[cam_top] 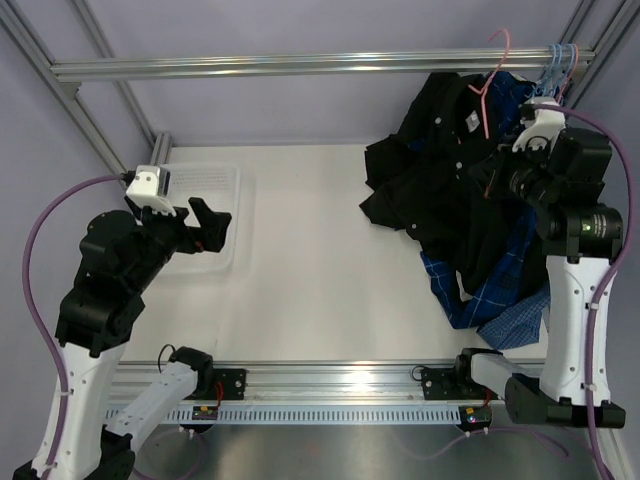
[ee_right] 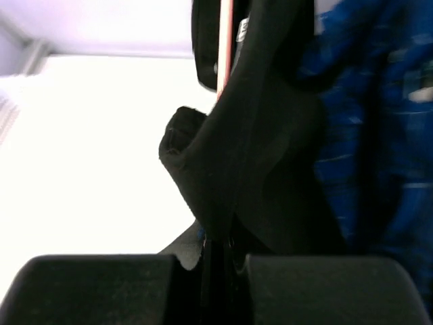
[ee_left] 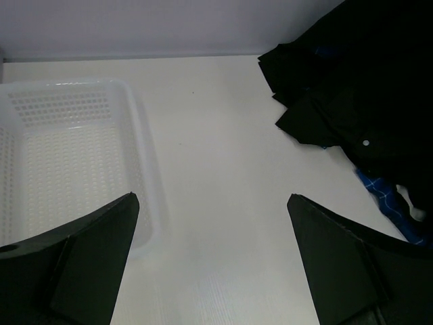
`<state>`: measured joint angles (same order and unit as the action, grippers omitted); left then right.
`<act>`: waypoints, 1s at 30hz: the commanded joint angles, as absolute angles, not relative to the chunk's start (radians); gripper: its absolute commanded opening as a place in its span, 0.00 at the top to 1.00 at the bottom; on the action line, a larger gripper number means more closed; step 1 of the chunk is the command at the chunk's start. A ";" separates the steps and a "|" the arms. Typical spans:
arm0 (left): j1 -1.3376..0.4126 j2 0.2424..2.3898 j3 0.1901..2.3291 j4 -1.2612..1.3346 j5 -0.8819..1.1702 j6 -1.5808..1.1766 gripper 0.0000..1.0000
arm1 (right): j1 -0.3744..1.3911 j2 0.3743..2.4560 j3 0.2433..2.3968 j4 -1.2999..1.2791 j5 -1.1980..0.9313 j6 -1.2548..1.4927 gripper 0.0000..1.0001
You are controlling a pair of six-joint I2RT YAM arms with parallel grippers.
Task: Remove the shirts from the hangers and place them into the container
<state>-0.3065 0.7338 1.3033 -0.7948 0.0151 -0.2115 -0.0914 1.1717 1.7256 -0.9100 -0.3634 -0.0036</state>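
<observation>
Several shirts hang bunched at the right end of the rail. A black shirt [cam_top: 440,175] on a pink hanger [cam_top: 487,92] is in front, and a blue plaid shirt [cam_top: 500,292] trails down to the table behind it. My right gripper [cam_top: 503,170] is shut on a fold of the black shirt [ee_right: 250,135], just below the pink hanger wire [ee_right: 224,47]. The plaid shirt [ee_right: 372,122] fills the right of that view. My left gripper [cam_top: 212,222] hovers open and empty [ee_left: 213,198] beside the white lattice container [cam_top: 205,182], whose near wall [ee_left: 145,176] is at the left.
Light blue hangers [cam_top: 560,58] hook over the aluminium rail [cam_top: 300,65] at its right end. Frame posts stand at the back corners. The black shirt's hem [ee_left: 318,115] spreads onto the white table [cam_top: 320,250] at mid-right.
</observation>
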 commanded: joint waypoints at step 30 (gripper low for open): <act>-0.888 1.288 1.640 -0.290 -0.218 -0.288 0.25 | 0.620 1.193 1.502 -0.657 -0.592 0.008 1.00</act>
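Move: The pink hanger of the black shirt is the left gripper's goal: its neck is about 56 cm to the right, 18 cm ahead and 12 cm higher. The white container stands some 13 cm left, 20 cm ahead and 33 cm below that gripper. From the right gripper, already pinching the shirt, the left gripper is about 57 cm left and 8 cm back at similar height; the remaining hangers are 16 cm right, 18 cm ahead, 7 cm up. Swing the right gripper, keeping its pinch on the black shirt, some 23 cm left towards the left gripper, drawing back and sinking, and turn it about 50 degrees counter-clockwise. Meanwhile bring the left gripper about as far right, rising, to the pink hanger's neck, yawing clockwise, then reach forward as its open fingers begin to close around the neck. ##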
